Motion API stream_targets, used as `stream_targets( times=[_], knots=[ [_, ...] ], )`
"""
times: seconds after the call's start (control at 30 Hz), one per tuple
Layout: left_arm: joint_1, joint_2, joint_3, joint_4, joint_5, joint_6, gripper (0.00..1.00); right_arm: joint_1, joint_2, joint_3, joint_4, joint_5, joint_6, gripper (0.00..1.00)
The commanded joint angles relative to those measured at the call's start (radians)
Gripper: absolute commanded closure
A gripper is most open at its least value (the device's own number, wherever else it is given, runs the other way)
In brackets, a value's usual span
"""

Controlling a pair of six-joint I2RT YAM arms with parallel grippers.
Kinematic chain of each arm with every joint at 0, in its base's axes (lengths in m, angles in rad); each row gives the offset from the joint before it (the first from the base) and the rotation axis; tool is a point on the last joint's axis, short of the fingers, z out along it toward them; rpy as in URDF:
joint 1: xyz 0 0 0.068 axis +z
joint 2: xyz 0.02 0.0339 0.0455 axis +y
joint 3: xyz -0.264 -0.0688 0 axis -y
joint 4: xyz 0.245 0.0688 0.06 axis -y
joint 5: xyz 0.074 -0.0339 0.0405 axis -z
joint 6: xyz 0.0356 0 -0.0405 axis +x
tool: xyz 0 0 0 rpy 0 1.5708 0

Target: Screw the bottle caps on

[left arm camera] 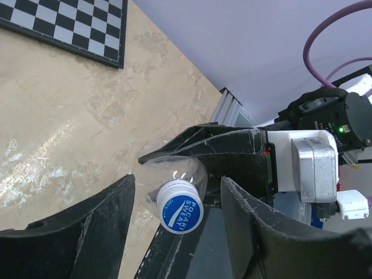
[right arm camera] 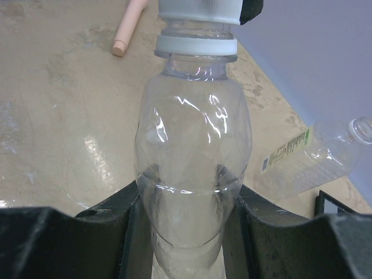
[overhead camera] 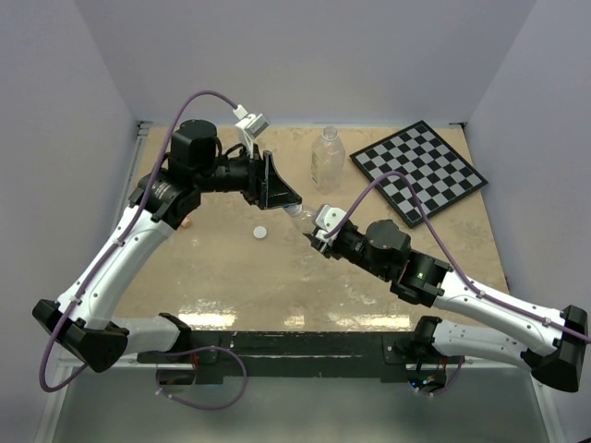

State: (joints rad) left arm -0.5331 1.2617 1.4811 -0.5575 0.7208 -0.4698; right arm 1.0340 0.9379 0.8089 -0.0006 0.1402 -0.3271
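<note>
My right gripper (overhead camera: 314, 233) is shut on the small clear bottle (right arm camera: 192, 174) and holds it tilted above the table, neck toward the left arm. The blue-topped cap (left arm camera: 180, 213) sits on that bottle's neck; it also shows in the right wrist view (right arm camera: 200, 9). My left gripper (left arm camera: 177, 229) is open, and its fingers (left arm camera: 261, 232) stand on either side of the cap with gaps. The white cap (overhead camera: 261, 233) lies on the table below the left gripper (overhead camera: 282, 196). The tall wide bottle (overhead camera: 327, 159) stands uncapped at the back and shows in the right wrist view (right arm camera: 314, 154).
A black-and-white checkerboard (overhead camera: 420, 171) lies at the back right. A pink stick (right arm camera: 129, 26) lies on the table to the left, partly under the left arm in the top view (overhead camera: 187, 222). White walls enclose the table.
</note>
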Motion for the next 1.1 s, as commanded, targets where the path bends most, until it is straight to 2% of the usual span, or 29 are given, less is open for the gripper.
stream_targets(
  times=[0.0, 0.37, 0.47, 0.6, 0.73, 0.87, 1.07],
  knots=[
    [-0.018, 0.008, 0.047, -0.044, -0.021, 0.02, 0.37, 0.008, -0.007, 0.016, 0.025, 0.021, -0.01, 0.94],
    [-0.036, 0.015, 0.064, -0.081, -0.04, 0.046, 0.45, 0.009, -0.004, 0.016, 0.022, 0.022, -0.01, 0.94],
    [-0.044, 0.016, 0.065, -0.09, -0.041, 0.062, 0.52, 0.009, -0.004, 0.018, 0.021, 0.022, -0.006, 0.93],
    [-0.059, 0.025, 0.084, -0.136, -0.043, 0.106, 0.67, 0.009, -0.004, 0.019, 0.022, 0.019, 0.003, 0.94],
    [-0.076, 0.022, 0.087, -0.15, -0.046, 0.138, 0.73, 0.011, -0.011, 0.022, 0.019, 0.021, 0.019, 0.94],
    [-0.1, 0.011, 0.085, -0.153, -0.031, 0.206, 0.78, 0.009, -0.017, 0.041, 0.002, -0.037, 0.045, 0.98],
    [-0.114, 0.004, 0.059, -0.166, 0.045, 0.39, 0.82, 0.008, -0.024, 0.087, -0.062, -0.18, 0.049, 1.0]
  ],
)
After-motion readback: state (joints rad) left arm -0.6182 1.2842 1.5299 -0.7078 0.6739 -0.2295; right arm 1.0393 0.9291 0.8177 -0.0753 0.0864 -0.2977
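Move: The blue-topped cap, already on the neck of the bottle in the right hand, lies between the left hand's open fingers, about 1 cm back, 1 cm right and 1 cm below its hand point. From the right hand the cap is some 5 cm ahead, 6 cm left and 6 cm up. From the left hand, the tall bottle stands roughly 23 cm ahead and 9 cm right, 25 cm lower; the loose white cap lies about 7 cm ahead, 10 cm left, 33 cm down. Down and back by about 3 cm in all, the left hand settles around the blue-topped cap, closes its fingers and pinches the cap's sides, then rolls some 10 degrees clockwise as looked at along its fingers towards the bottle. The right hand keeps its grip on the bottle, nearly still at first, then eases back and down by under 2 cm along with the left. ##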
